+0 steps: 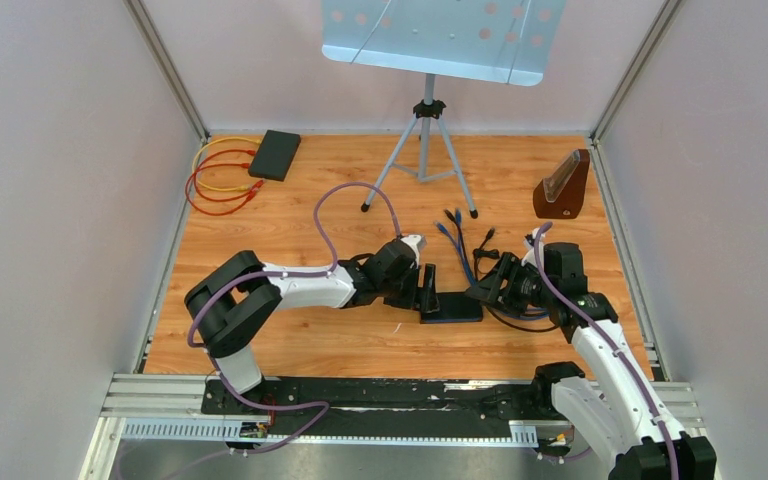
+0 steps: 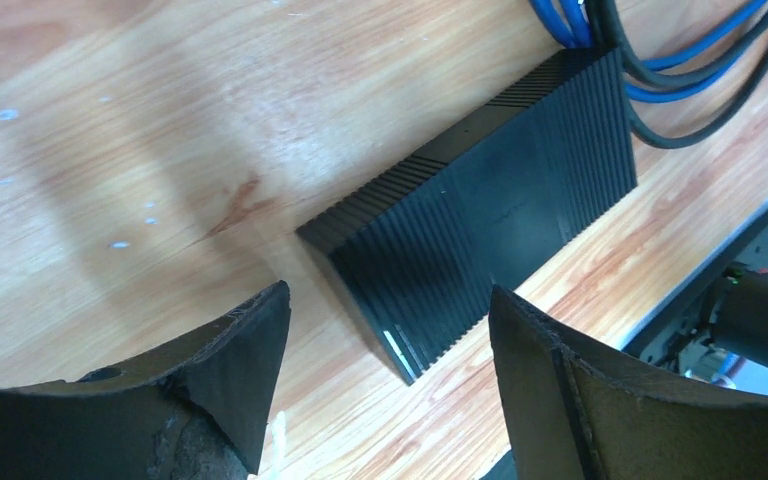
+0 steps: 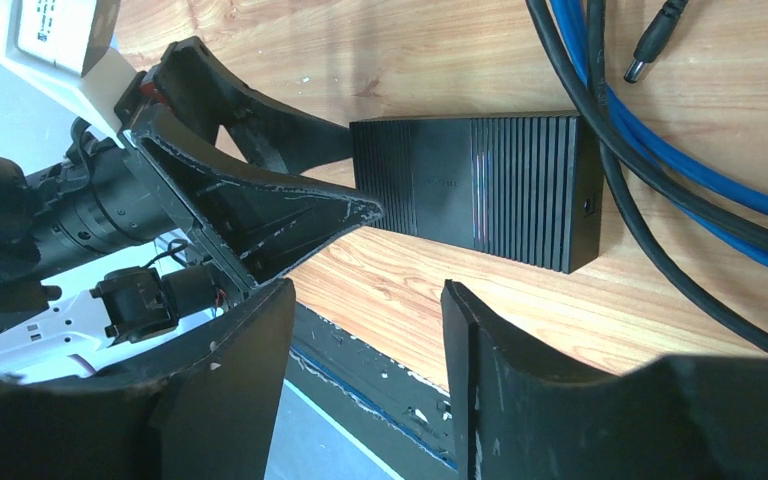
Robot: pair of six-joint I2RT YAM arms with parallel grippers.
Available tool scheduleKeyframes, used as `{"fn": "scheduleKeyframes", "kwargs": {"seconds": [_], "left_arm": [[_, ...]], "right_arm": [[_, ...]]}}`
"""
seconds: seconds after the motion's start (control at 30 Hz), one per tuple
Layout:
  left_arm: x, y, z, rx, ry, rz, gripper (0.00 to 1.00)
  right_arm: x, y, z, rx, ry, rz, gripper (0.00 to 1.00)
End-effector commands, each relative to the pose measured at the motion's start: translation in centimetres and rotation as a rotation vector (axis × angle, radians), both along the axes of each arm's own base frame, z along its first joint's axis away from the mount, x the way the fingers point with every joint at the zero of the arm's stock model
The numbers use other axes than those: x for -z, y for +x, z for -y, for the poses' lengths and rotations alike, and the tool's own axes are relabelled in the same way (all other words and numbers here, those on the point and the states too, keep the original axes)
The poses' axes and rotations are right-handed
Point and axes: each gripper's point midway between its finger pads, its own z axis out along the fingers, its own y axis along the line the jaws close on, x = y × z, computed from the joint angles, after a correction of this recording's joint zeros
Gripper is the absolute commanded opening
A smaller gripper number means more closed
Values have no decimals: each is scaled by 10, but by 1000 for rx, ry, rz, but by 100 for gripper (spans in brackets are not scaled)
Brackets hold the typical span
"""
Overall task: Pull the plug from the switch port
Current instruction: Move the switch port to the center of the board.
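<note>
The switch (image 1: 455, 306) is a ribbed black box (image 2: 490, 210) lying flat on the wooden table. Its end face has a small round port (image 3: 590, 203) that looks empty. A black barrel plug (image 3: 650, 55) lies loose on the wood, apart from the switch. Blue cables (image 3: 680, 165) and black cables (image 3: 650, 240) curve past that end. My left gripper (image 2: 388, 293) is open, its fingers at either side of the switch's near end (image 3: 365, 175). My right gripper (image 3: 368, 285) is open and empty, hovering above the table, just to the right of the switch (image 1: 488, 290).
A second black box (image 1: 275, 155) with red and yellow cables (image 1: 215, 180) lies at the back left. A tripod stand (image 1: 425, 130) stands at the back centre. A brown wedge-shaped object (image 1: 563, 187) sits at the back right. A metal rail (image 1: 390, 395) runs along the near edge.
</note>
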Motion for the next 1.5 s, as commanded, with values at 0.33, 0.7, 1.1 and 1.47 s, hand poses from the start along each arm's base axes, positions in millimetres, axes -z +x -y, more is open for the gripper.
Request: {"fn": "scheduleKeyframes", "kwargs": {"seconds": [0.33,0.7,1.1,1.47], "left_arm": [[-98,61,-118,-259,255,370,100],[-128,132,-304,-716,343,317,100],[-120,255,-389,-765,535,241,100],[-48,291,-442,-878,414,-27,100]], "right_arm": [[-20,-8,-11,-43,85,45,68],[-27,-14,-19,-109,127,44,76],[-33,-12,-22,-118,145,34,77],[-11,-18,-21,-119,131,-27,78]]}}
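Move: The left hand has its fingers at the left end of the switch port, whose middle is about 5 cm to its right, 1 cm back and 2 cm below. The red plug by the dark box lies far off, some 32 cm ahead, 41 cm left and 3 cm below; the dark box's middle is about 39 cm ahead and 38 cm left, the yellow plug 31 cm ahead and 43 cm left. From the right hand the red plug is roughly 34 cm ahead, 52 cm left and 11 cm below. The left hand opens its fingers the rest of the way, clears the port's left end leftwards and upwards, then swings in one raised sweep about 43 cm left and 28 cm forward to the red plug beside the dark box, turning some 50 degrees counter-clockwise and sinking some 9 cm from its highest point at the end. The right hand, already part open by the cables, widens its fingers and shifts only a couple of centimetres back and to the left with a slight tilt. ##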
